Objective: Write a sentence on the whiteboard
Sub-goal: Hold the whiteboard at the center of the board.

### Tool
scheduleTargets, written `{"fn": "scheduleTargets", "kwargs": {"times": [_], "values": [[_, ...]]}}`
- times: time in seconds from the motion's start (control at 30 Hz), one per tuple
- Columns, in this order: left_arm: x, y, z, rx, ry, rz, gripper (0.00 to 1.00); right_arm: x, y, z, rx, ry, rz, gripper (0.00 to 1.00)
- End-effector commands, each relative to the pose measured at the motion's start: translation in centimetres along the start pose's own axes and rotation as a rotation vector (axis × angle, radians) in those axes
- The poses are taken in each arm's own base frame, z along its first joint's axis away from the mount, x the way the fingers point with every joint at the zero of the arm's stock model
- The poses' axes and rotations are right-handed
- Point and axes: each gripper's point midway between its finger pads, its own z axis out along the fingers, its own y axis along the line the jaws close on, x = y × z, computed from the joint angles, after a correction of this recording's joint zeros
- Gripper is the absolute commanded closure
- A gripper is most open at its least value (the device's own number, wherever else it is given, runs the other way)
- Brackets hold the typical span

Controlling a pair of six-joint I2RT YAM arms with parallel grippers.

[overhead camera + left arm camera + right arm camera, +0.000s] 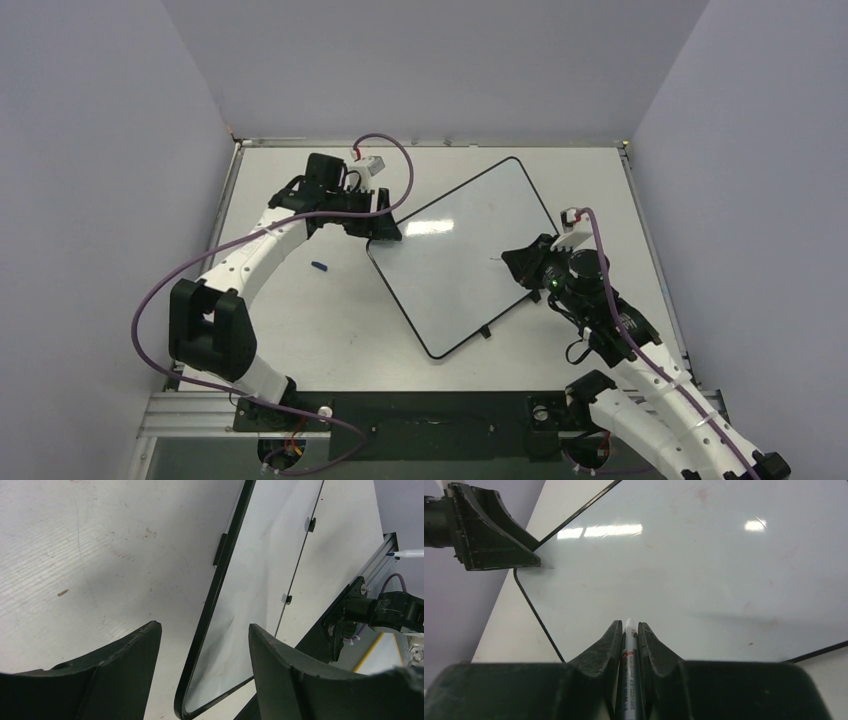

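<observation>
The whiteboard (455, 265) lies turned at an angle in the middle of the table, its white face bare apart from faint smudges; no sentence is in view. My left gripper (386, 230) is open at the board's left corner. In the left wrist view the gripper (205, 627) straddles the black-edged corner (186, 705), one finger over the table and one over the board. Over the board's right part, my right gripper (518, 262) is shut on a white marker (628, 645). The right wrist view has the gripper (628, 626) looking across the whiteboard (694, 565).
A small blue cap (320, 266) lies on the table left of the board. Grey walls close in the table on three sides. A metal rail (200, 410) runs along the near edge by the arm bases.
</observation>
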Motion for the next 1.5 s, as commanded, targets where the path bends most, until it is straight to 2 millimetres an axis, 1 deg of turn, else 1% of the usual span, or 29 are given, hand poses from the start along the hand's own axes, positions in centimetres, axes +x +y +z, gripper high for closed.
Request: {"fn": "scheduleTargets", "kwargs": {"times": [0.0,0.03,0.07,0.1,0.13,0.17,0.2,0.23,0.27,0.33,0.5,0.6,0.67,0.7,0.73,0.77,0.8,0.83,0.9,1.0,1.03,1.1,1.17,1.23,1.27,1.3,1.33,1.4,1.47], "values": [[-2.9,-2.3,-0.8,0.098,-0.127,0.085,0.38,-0.7,2.5,0.8,-0.136,-0.039,-0.013,1.0],[-3.2,-2.5,-0.7,0.108,-0.138,0.088,0.38,-0.2,2.8,0.8,-0.164,-0.025,-0.013,1.0],[-2.9,-2.5,-0.5,0.121,-0.134,0.082,0.38,-0.7,3.3,0.9,-0.192,-0.047,-0.011,1.0],[-3.3,-2.7,-0.3,0.134,-0.15,0.082,0.38,-0.3,3.6,1.0,-0.214,-0.04,-0.009,1.0],[-2.9,-2.8,0.0,0.157,-0.139,0.073,0.4,-0.7,4.4,1.0,-0.256,-0.057,-0.003,1.0],[-3.0,-2.9,0.2,0.171,-0.148,0.068,0.42,-0.5,4.6,1.1,-0.274,-0.061,0.0,1.0],[-2.8,-3.0,0.5,0.194,-0.138,0.058,0.46,-1.0,5.5,1.1,-0.318,-0.081,0.005,1.0],[-2.8,-3.2,0.6,0.21,-0.139,0.061,0.48,-0.9,5.6,1.1,-0.335,-0.082,0.008,1.0],[-2.6,-3.3,0.9,0.227,-0.128,0.057,0.51,-1.3,6.3,1.0,-0.372,-0.098,0.013,1.0],[-2.4,-3.0,1.2,0.223,-0.12,0.051,0.54,-1.5,7.1,1.1,-0.413,-0.11,0.021,1.0],[-1.9,-2.7,1.6,0.222,-0.093,0.048,0.55,-2.0,8.7,1.3,-0.495,-0.118,0.027,1.0],[-1.5,-2.3,1.9,0.216,-0.08,0.04,0.58,-1.9,9.2,1.8,-0.514,-0.103,0.018,1.0],[-1.2,-2.1,2.2,0.217,-0.069,0.035,0.64,-1.8,9.6,2.1,-0.52,-0.094,0.007,1.0],[-1.1,-2.1,2.3,0.219,-0.065,0.035,0.67,-1.5,9.7,2.4,-0.522,-0.082,-0.002,1.0],[-1.1,-2.1,2.3,0.223,-0.066,0.037,0.69,-1.6,9.9,2.6,-0.521,-0.082,-0.007,1.0],[-0.8,-2.0,2.4,0.223,-0.063,0.034,0.72,-1.1,9.9,2.9,-0.518,-0.068,-0.016,1.0],[-0.9,-2.0,2.4,0.225,-0.069,0.036,0.75,-1.2,10.0,3.0,-0.515,-0.068,-0.021,1.0],[-0.8,-2.0,2.5,0.226,-0.067,0.033,0.79,-0.9,10.1,3.2,-0.515,-0.06,-0.027,1.0],[-0.6,-2.0,2.6,0.233,-0.062,0.03,0.81,-0.7,10.3,3.6,-0.509,-0.055,-0.032,1.0],[-0.4,-2.0,2.8,0.242,-0.056,0.027,0.79,-0.3,10.9,3.9,-0.518,-0.043,-0.043,1.0],[-0.3,-2.0,2.9,0.244,-0.053,0.025,0.73,-0.1,10.9,4.1,-0.519,-0.036,-0.047,1.0],[-0.2,-2.0,3.0,0.254,-0.052,0.025,0.66,0.3,11.3,4.3,-0.527,-0.026,-0.055,1.0],[-0.2,-2.0,3.2,0.257,-0.051,0.022,0.63,0.7,11.7,4.6,-0.535,-0.013,-0.063,1.0],[-0.2,-1.9,3.3,0.259,-0.05,0.021,0.67,0.9,12.1,4.8,-0.543,-0.005,-0.067,1.0],[-0.1,-1.9,3.4,0.26,-0.049,0.02,0.75,1.1,12.3,4.9,-0.549,-0.001,-0.07,1.0],[0.0,-1.8,3.5,0.26,-0.046,0.016,0.79,1.2,12.5,5.1,-0.552,0.0,-0.072,1.0],[0.0,-1.8,3.6,0.259,-0.045,0.016,0.9,1.3,12.7,5.1,-0.555,0.005,-0.076,1.0],[-0.1,-1.7,3.6,0.255,-0.048,0.017,1.0,1.6,12.9,5.5,-0.55,0.014,-0.086,1.0],[-0.2,-1.9,3.5,0.255,-0.055,0.025,1.0,1.9,12.9,5.9,-0.534,0.018,-0.096,1.0]]}}
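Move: The left gripper is still open over the whiteboard's raised upper-left edge; the spot to grip lies about 4 cm to its right, 1 cm back and 1 cm lower. The board's middle is roughly 14 cm right and 6 cm back, the pen cap 16 cm left and 7 cm back on the table. From the right gripper, holding the pen, the board's middle lies about 6 cm left, 3 cm ahead and 12 cm below, the edge spot some 17 cm left and 8 cm ahead. Bring the left gripper about 4 cm to the right along the whiteboard's upper-left edge, rolling some 20 degrees, and close the fingers, easing them briefly before pinching the frame between them. Meanwhile carry the held pen about 12 cm left above the board towards the left gripper, rising a little midway and sinking again, turning the right hand some 25 degrees counter-clockwise. ##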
